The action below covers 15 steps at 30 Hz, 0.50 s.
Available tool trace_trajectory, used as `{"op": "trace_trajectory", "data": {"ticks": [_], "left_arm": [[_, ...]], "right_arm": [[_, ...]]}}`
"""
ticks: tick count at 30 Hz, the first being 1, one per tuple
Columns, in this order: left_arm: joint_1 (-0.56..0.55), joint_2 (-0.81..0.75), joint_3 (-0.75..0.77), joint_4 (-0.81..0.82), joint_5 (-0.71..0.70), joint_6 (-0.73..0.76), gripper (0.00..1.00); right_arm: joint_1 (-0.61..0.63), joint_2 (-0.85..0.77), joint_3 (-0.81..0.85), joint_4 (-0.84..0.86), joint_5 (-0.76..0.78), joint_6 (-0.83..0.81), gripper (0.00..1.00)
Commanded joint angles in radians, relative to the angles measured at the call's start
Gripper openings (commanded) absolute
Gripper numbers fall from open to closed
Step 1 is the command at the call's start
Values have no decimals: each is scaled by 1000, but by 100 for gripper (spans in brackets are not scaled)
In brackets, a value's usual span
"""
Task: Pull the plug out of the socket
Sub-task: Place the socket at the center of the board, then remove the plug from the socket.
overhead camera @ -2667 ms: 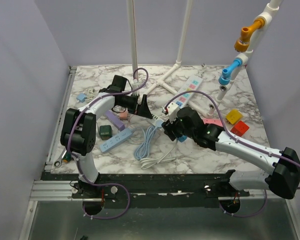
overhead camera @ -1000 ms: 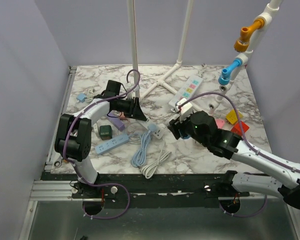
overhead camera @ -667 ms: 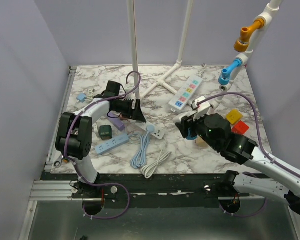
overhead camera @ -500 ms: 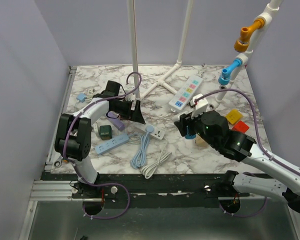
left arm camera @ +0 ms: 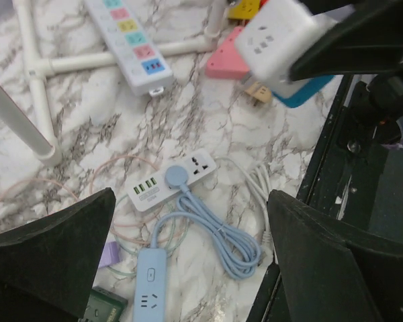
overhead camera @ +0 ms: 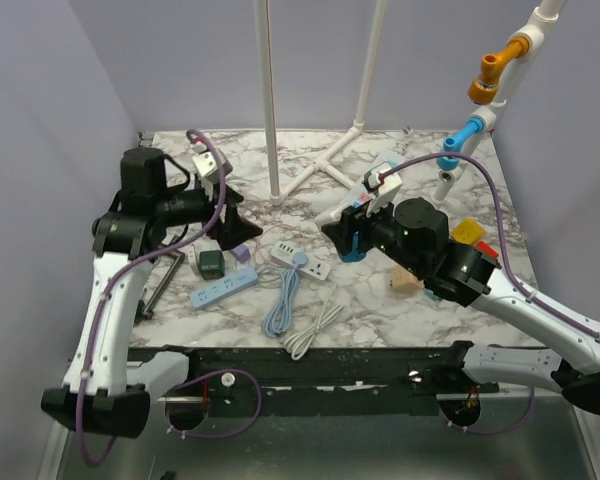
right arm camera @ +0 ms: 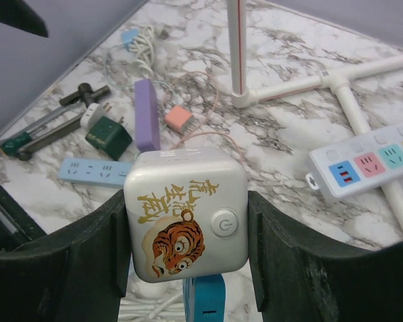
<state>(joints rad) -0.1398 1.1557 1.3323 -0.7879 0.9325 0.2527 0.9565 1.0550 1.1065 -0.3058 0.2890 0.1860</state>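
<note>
My right gripper (right arm camera: 186, 225) is shut on a white cube socket (right arm camera: 186, 213) with a tiger picture and a round button. It holds the cube in the air above the table. A blue plug (right arm camera: 205, 300) sticks out of the cube's underside and also shows below the gripper as the blue plug (overhead camera: 352, 245). From the left wrist the white cube (left arm camera: 275, 37) and blue plug (left arm camera: 301, 92) appear at the upper right. My left gripper (left arm camera: 191, 198) hangs open and high over the table with nothing in it, left gripper (overhead camera: 235, 215) well left of the cube.
A small white USB strip (overhead camera: 305, 265) with a light-blue round plug (left arm camera: 176, 176) in it lies mid-table, its cable coiled. Nearby are a light-blue strip (overhead camera: 225, 286), a green cube (overhead camera: 211, 263), a long white strip (left arm camera: 131, 40), a white pipe frame (overhead camera: 320, 160) and coloured blocks (overhead camera: 467, 232).
My left arm has risen and drawn back from the white USB strip, and its jaws have opened wide. The right arm has carried the cube and blue plug up and to the left.
</note>
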Motion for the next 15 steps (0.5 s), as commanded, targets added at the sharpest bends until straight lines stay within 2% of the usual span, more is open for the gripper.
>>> {"op": "trace_trajectory", "data": {"ticks": [1,4,8,11,15], "left_arm": [[14,-226,-2,4,180,-79,99],[-9,-332,-106,90,251,-160,99],[-70,-386,-282,359,317,-383,99],[-99,-403,-410,599,297,-561,99],[-145,-374,-477,816,256,-706,98]], "right_arm": [[7,6,64,170,-138,46,1],[7,7,61,266,-233,89,1],[7,-10,-2,464,-336,171,1],[8,-21,-78,650,-409,232,1],[8,11,-133,815,-472,271,1]]}}
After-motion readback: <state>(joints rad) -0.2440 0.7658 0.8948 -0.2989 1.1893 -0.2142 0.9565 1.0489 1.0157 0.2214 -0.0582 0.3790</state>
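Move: Hanging under the white cube socket that the right fingers hold, the blue plug lies about 21 cm to the right of the open left hand, 2 cm back and some 5 cm lower. The white power strip lies 4 cm ahead, 10 cm right and 22 cm below the left hand, the blue cable coil 9 cm back, 5 cm right and 23 cm below it. From the right hand, the left gripper is roughly 19 cm to the left, about level; the plug is just below, 5 cm down and 1 cm back and right. Drawing back about 12 cm in an arc, the left hand rises some 7 cm and sinks again with a small drift right, fingers wide open, their tips tilting up and swinging clockwise towards the blue plug. The right hand keeps its grip on the white cube socket, lifts it about 9 cm while carrying it left and somewhat back, and rolls its left side up some 30 degrees while turning counter-clockwise, swinging the plug round to the left gripper. ##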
